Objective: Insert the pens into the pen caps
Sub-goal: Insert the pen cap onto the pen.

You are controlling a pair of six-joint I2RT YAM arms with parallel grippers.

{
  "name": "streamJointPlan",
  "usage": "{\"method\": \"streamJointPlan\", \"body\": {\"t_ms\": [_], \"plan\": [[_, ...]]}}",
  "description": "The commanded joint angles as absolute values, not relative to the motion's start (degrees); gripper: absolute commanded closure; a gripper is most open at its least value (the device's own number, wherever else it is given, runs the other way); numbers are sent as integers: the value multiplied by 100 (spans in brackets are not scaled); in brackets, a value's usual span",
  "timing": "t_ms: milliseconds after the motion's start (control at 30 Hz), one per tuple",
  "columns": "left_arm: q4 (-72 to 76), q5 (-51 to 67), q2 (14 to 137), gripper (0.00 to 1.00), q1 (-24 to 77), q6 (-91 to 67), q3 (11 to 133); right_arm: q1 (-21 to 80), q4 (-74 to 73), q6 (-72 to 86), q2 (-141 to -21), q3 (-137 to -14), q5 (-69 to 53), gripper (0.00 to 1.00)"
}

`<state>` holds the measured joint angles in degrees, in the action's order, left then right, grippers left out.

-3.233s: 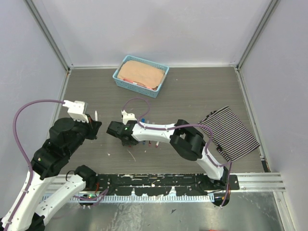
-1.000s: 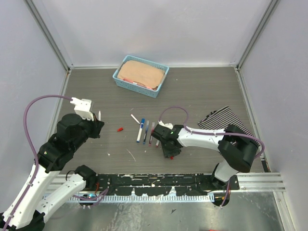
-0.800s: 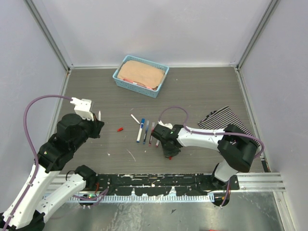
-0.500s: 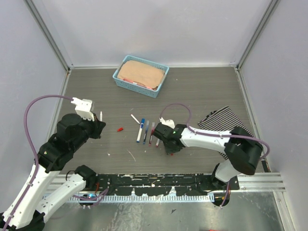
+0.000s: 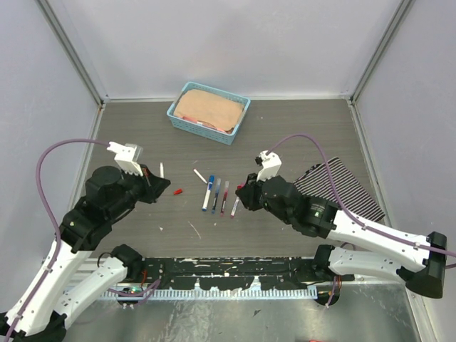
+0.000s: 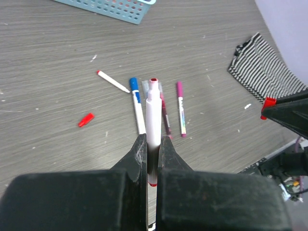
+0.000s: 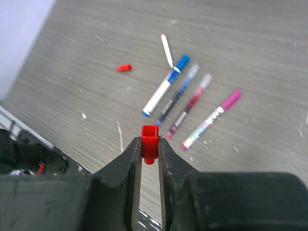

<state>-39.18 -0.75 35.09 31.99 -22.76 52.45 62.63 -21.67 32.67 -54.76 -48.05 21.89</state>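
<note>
My left gripper [image 6: 153, 139] is shut on a white pen [image 6: 153, 110] whose red tip points away from the wrist camera; from the top view the pen [image 5: 161, 171] stands above the table's left side. My right gripper [image 7: 149, 144] is shut on a red pen cap [image 7: 149, 138], open end facing outward, hovering right of the pen row [image 5: 242, 194]. On the table lie a blue-capped pen [image 7: 166, 85], a dark blue one [image 7: 178, 94], a maroon one [image 7: 190, 103] and a magenta one [image 7: 211, 118]. A thin white pen [image 7: 166, 50] and a loose red cap [image 7: 123, 68] lie nearby.
A blue basket [image 5: 176, 115] holding a tan cloth stands at the back. A striped black-and-white cloth [image 5: 342, 192] lies at the right, partly under the right arm. Grey walls close in the table on three sides.
My right gripper has risen from the table beside the magenta pen with the red cap in it, and the arm has swung out rightward. The left gripper has shifted slightly right with its pen.
</note>
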Motion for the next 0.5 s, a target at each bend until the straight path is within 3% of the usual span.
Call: {"method": "streamJointPlan", "body": {"t_ms": [0, 300, 467], "plan": [[-3166, 457, 3463, 100, 3215, -2673, 4945, 6293, -1152, 2964, -5306, -4959, 2147, 100], [-2288, 664, 3664, 100, 3487, -2917, 4690, 6293, 612, 2487, -5135, -4746, 1655, 100], [-1696, -1, 4070, 100, 4475, -2822, 4614, 6293, 1098, 2597, -5089, -4787, 1736, 100]]}}
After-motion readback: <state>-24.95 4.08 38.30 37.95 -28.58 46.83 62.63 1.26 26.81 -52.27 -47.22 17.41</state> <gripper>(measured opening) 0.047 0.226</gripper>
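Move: Some 19 cm to the right hand's left, roughly level fore and aft, stands the white pen, nib up in the left fingers, its middle about 9 cm higher. Seen from the left hand, the red cap in the right fingers is about 19 cm to the right and 5 cm lower. On the table 20 cm below the right hand lie the magenta marker, about 5 cm ahead and 1 cm left, and the blue marker, 8 cm ahead and 10 cm left. Lifting about 9 cm and shifting 3 to 4 cm left, the right hand carries the pinched red cap up towards the height of the white pen's nib, its wrist rolling left side up and tipping upward, some 25 degrees in all. The left hand comes to meet it, sweeping about 5 cm right with the pen still gripped and turning slightly clockwise. ##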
